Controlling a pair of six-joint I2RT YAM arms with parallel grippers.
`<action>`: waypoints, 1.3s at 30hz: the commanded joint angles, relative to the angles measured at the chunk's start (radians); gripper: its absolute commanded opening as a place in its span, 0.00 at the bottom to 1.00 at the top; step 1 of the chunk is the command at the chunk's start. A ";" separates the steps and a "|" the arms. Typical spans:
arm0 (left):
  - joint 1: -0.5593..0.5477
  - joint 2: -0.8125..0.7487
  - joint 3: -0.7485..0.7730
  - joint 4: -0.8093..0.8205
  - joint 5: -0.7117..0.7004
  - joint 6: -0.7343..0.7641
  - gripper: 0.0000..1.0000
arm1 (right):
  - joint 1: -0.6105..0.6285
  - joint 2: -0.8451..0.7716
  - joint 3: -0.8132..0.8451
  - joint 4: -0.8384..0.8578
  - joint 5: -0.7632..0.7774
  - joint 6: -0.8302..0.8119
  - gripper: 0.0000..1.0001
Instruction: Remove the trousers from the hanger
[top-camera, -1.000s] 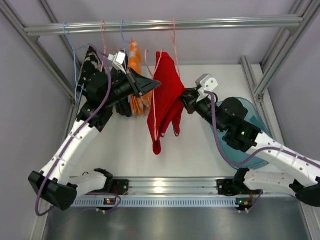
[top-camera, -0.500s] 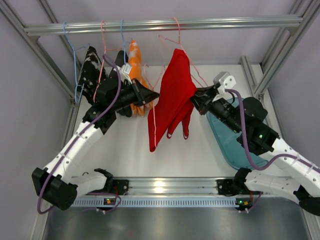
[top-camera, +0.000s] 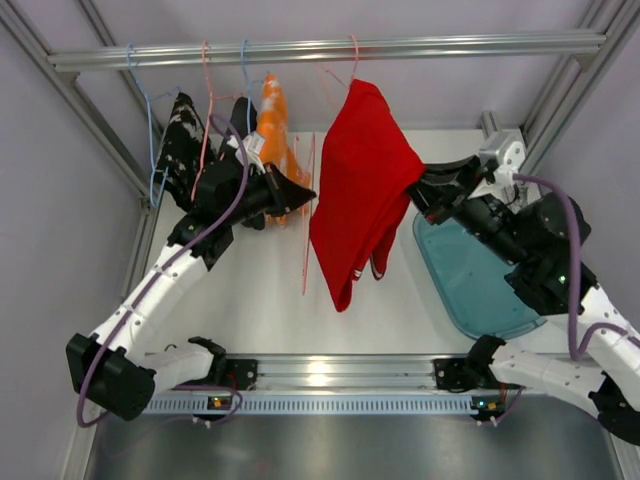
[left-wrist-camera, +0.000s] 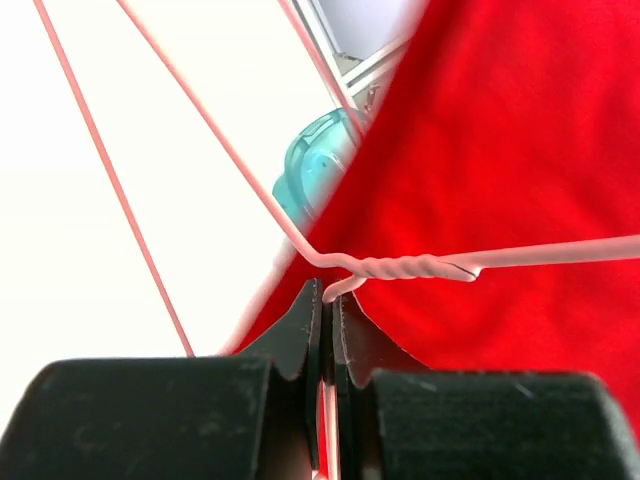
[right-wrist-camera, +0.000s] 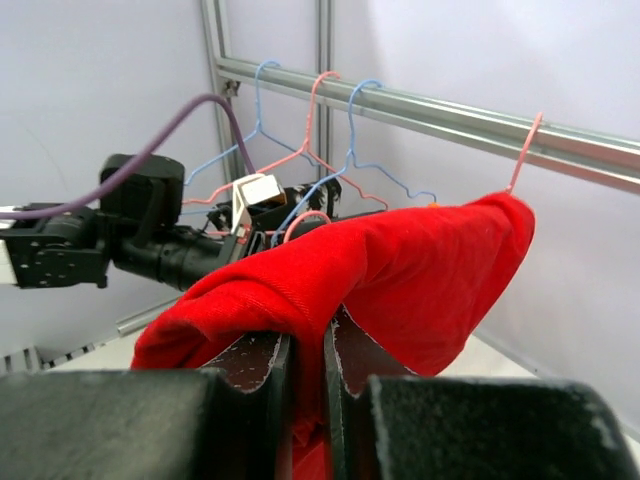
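Observation:
The red trousers (top-camera: 360, 190) hang over a pink wire hanger (top-camera: 307, 220) whose hook rests on the top rail. My right gripper (top-camera: 420, 190) is shut on a fold of the red cloth (right-wrist-camera: 400, 270) and holds it stretched out to the right; the gripper (right-wrist-camera: 320, 335) has the cloth draped over its fingers. My left gripper (top-camera: 305, 192) is shut on the wire of a second pink hanger just below its twisted joint, its tips (left-wrist-camera: 328, 300) against the red trousers (left-wrist-camera: 520, 150). Orange trousers (top-camera: 272, 120) hang behind the left arm.
A teal tray (top-camera: 470, 280) lies on the table at the right, under the right arm. A black-and-white garment (top-camera: 180, 135) and blue and pink hangers (right-wrist-camera: 300, 140) hang at the left of the rail (top-camera: 450, 45). Frame posts stand on both sides.
My right gripper has drawn back to the right and up, pulling the red trousers that way and spreading them along the hanger. The left gripper has stayed on the second hanger's wire, moving down.

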 joint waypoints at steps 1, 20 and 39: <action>0.002 -0.001 -0.028 -0.019 -0.004 0.026 0.00 | -0.036 -0.083 0.098 0.137 -0.048 0.037 0.00; 0.001 -0.001 -0.015 -0.016 0.006 0.101 0.00 | -0.433 -0.411 0.123 -0.311 -0.050 -0.041 0.00; 0.001 -0.113 -0.053 -0.024 -0.010 0.103 0.00 | -0.821 -0.590 0.048 -0.617 0.461 -0.164 0.00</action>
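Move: The red trousers, already off their hanger, are in the right fingers. The teal tub they go to lies about 28 cm right of that hand, 10 cm ahead and some 47 cm below. The pink hanger in the left fingers is about 15 cm left of the right hand, 10 ahead and 18 lower; the empty pink hanger on the rod is roughly 14 cm ahead and 6 left, slightly lower. From the left hand the tub is level ahead, some 43 cm right and 29 below. The red trousers, still pinched in the right fingers, are swept away from both pink hangers towards the tub side: about 28 cm right and 11 cm back, rising slightly first and then sinking to end some 5 cm lower. The right wrist swings about 65 degrees clockwise on the way. The left fingers keep their pinch on the bare pink hanger, almost still. ##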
